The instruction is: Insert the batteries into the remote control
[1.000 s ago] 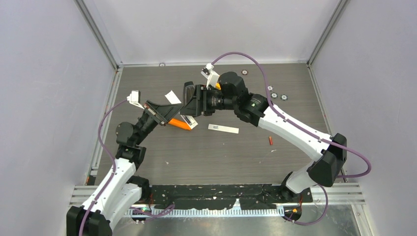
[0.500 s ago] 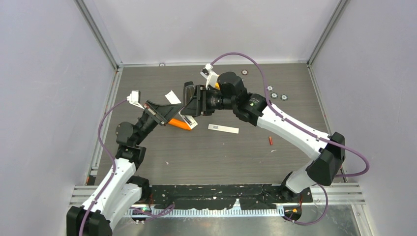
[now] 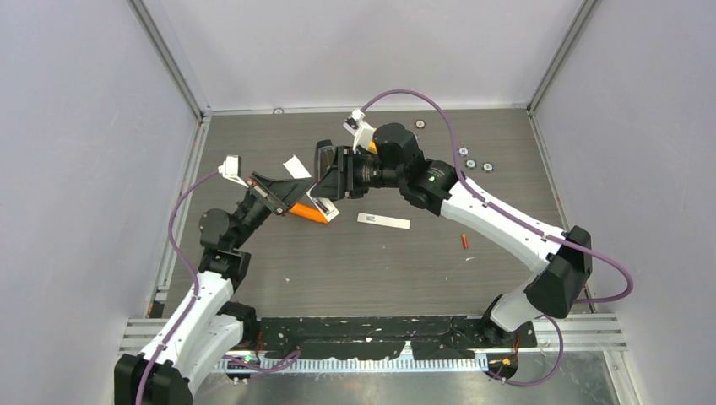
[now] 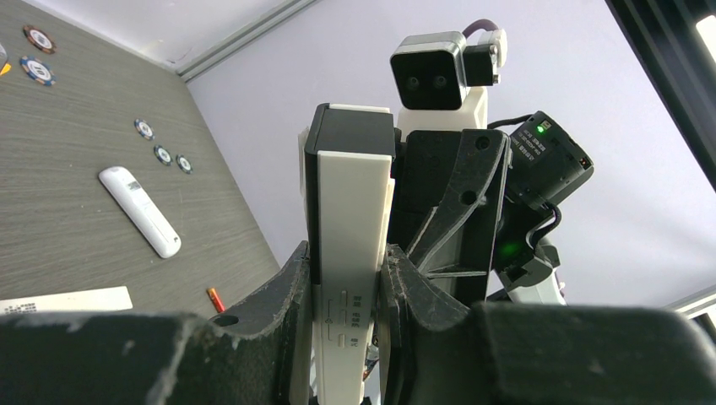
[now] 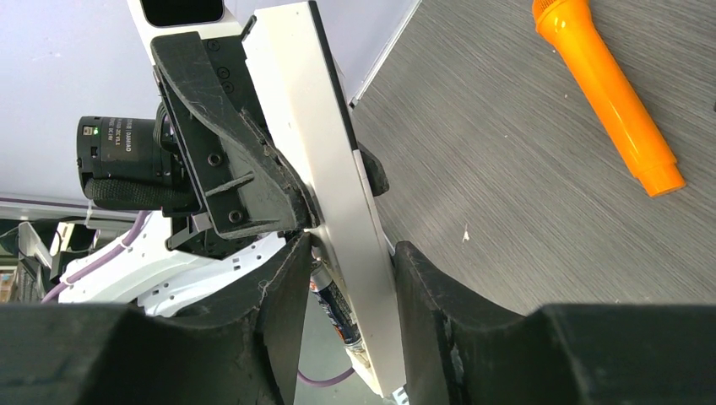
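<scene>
Both grippers hold one white remote (image 4: 350,219) roughly level above the table's middle. My left gripper (image 4: 344,266) is shut on it; in the top view it (image 3: 291,198) comes in from the left. My right gripper (image 5: 346,253) is shut on the same remote (image 5: 321,160), and in the top view it (image 3: 328,179) comes in from the right. A blue and silver battery (image 5: 333,305) lies in the remote's open back, beside my right gripper's left finger. A red battery (image 3: 463,241) lies on the table, also in the left wrist view (image 4: 215,299). The orange battery is not in view.
A second white remote (image 4: 139,211) lies on the table near several round silver discs (image 3: 470,163). A flat white strip (image 3: 383,221) lies mid-table. An orange marker-like object (image 5: 604,93) lies on the table. Walls enclose three sides.
Only a little. My left gripper stays clamped on the remote and my right gripper has closed further onto it; the right arm's elbow has shifted very slightly.
</scene>
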### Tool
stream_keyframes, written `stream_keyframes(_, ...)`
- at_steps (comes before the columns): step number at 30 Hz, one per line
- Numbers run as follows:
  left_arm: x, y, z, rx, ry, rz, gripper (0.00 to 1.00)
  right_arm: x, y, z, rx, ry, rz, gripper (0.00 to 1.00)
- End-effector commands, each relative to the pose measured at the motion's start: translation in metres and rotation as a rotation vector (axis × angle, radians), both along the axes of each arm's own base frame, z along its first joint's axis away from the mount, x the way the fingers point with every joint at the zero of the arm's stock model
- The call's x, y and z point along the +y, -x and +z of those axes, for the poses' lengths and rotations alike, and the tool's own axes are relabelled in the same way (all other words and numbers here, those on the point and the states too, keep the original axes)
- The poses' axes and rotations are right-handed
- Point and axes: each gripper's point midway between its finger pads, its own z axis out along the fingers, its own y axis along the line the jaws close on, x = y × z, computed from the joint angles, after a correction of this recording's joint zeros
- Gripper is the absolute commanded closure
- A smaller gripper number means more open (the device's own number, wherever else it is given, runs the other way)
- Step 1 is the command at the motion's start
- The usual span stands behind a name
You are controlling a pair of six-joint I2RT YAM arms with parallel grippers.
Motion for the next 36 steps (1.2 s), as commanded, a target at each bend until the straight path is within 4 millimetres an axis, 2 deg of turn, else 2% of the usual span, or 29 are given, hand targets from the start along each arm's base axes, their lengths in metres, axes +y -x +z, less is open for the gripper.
stream_keyframes(1, 0.004, 0.006, 0.036, -0.100, 0.038, 0.016, 1.00, 0.005, 0.002, 0.014, -0.039, -0.029, 0.028, 0.53)
stream_keyframes(7, 0.003, 0.004, 0.032, -0.090, 0.041, 0.013, 1.00, 0.003, -0.003, 0.021, -0.037, -0.060, -0.002, 0.39)
stream_keyframes(11, 0.004, 0.005, 0.033, -0.094, 0.043, 0.014, 1.00, 0.002, -0.004, 0.026, -0.042, -0.084, -0.012, 0.33)
stream_keyframes(25, 0.007, 0.002, 0.034, -0.080, 0.093, 0.025, 1.00, -0.017, -0.005, 0.039, -0.138, -0.111, -0.065, 0.30)
stream_keyframes(29, 0.007, 0.003, 0.034, -0.080, 0.097, 0.026, 1.00, -0.022, -0.004, 0.046, -0.168, -0.131, -0.075, 0.25)
stream_keyframes(36, 0.009, 0.003, 0.034, -0.079, 0.106, 0.035, 1.00, -0.028, -0.003, 0.040, -0.173, -0.118, -0.098, 0.24)
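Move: The battery sits in the open compartment of the white remote control, which the left hand grips; it lies about 2 cm back from the right hand point and otherwise level with it. From the left hand it is some 5 cm back and 4 cm to the right. On the table, roughly 28 cm below the right hand, the orange microphone lies about 12 cm ahead and 9 cm left, the white strip 8 cm ahead and 16 cm right. The right fingers, still straddling the remote by the battery, let go: they spread plainly wider, and after a small bob and dip the hand draws away to the right and up, about 2 cm each, the wrist tilting a few degrees. The left hand keeps its pinch on the remote and eases up some 1 cm. ##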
